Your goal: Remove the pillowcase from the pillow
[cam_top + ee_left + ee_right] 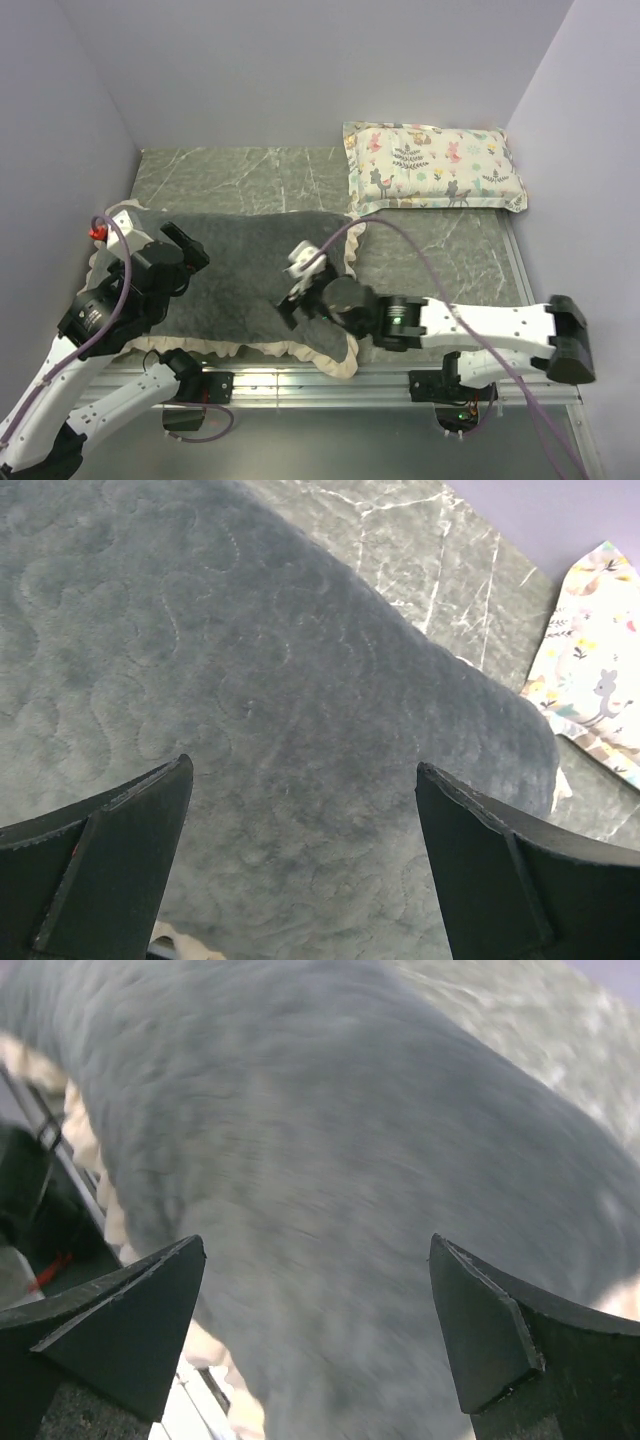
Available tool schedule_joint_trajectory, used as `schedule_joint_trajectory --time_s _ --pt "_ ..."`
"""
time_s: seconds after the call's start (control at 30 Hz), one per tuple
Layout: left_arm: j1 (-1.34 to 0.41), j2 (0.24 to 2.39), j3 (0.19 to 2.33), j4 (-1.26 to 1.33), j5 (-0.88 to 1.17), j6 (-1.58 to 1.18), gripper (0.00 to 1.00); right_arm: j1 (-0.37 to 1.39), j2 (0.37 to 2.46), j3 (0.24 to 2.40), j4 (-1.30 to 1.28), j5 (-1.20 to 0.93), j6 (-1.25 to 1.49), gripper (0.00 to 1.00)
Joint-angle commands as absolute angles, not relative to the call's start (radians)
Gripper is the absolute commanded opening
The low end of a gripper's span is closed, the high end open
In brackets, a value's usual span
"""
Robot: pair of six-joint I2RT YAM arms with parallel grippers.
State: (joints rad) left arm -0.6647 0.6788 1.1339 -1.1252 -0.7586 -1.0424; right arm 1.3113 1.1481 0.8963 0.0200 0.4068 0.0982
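The dark grey pillowcase point(245, 270) lies on the marble-patterned table point(450, 250), its cream frill point(335, 365) showing along the near and left edges. The white pillow is hidden inside it. My left gripper point(192, 252) is open over the left part of the pillowcase; in the left wrist view point(300, 765) only grey quilted fabric point(280, 680) lies between the fingers. My right gripper point(298, 275) is open over the case's near right part; the right wrist view point(315, 1240) is blurred, with grey fabric point(350, 1140) between the fingers and frill point(210, 1345) at the near edge.
A small floral animal-print pillow point(432, 165) lies at the back right, and its corner shows in the left wrist view point(590, 660). Lavender-grey walls close in the left, back and right sides. A metal rail point(300, 385) runs along the near edge.
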Motion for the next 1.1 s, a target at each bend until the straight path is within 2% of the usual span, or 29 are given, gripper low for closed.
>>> schedule_joint_trajectory --time_s 0.0,0.1,0.23,0.53,1.07 --pt "-0.667 0.693 1.193 -1.141 -0.785 -1.045 0.99 1.397 1.291 1.026 0.109 0.554 -0.119 1.0" --pt "-0.667 0.709 1.258 -1.128 -0.788 -1.007 0.99 1.443 1.432 1.1 0.123 0.564 -0.236 1.0" --pt "-0.667 0.741 1.356 -1.117 -0.798 -0.956 0.99 1.531 1.495 1.127 0.155 0.587 -0.313 1.0" --pt "-0.667 0.785 1.399 -1.069 -0.792 -0.87 0.99 1.736 1.658 1.115 0.294 0.857 -0.426 1.0" --pt "-0.667 0.811 1.404 -1.009 -0.81 -0.793 0.99 1.766 1.969 1.167 0.563 1.065 -0.6 1.0"
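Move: The pillowcase's near ruffled edge, left of its middle, lies from the right hand about 8 cm back, 17 cm left and 20 cm below. The grey pillow's middle is some 10 cm ahead of this hand and 15 cm left, its right-hand ruffle about 5 cm ahead and 11 cm right, and the left arm's foot 16 cm back and 22 cm left. From the left hand, that near edge is roughly 11 cm back, 2 cm right and 23 cm down. No contact can be seen: the open right hand heads for the pillowcase's near ruffled edge, sweeping left at first (12 cm in all), then drawing back some 10 cm and sinking 13 cm. Meanwhile it rolls about 50 degrees, left side dropping, the fingers still aimed forward-left. The left hand, also open, lifts about 8 cm away from the pillow and tips up slightly. ##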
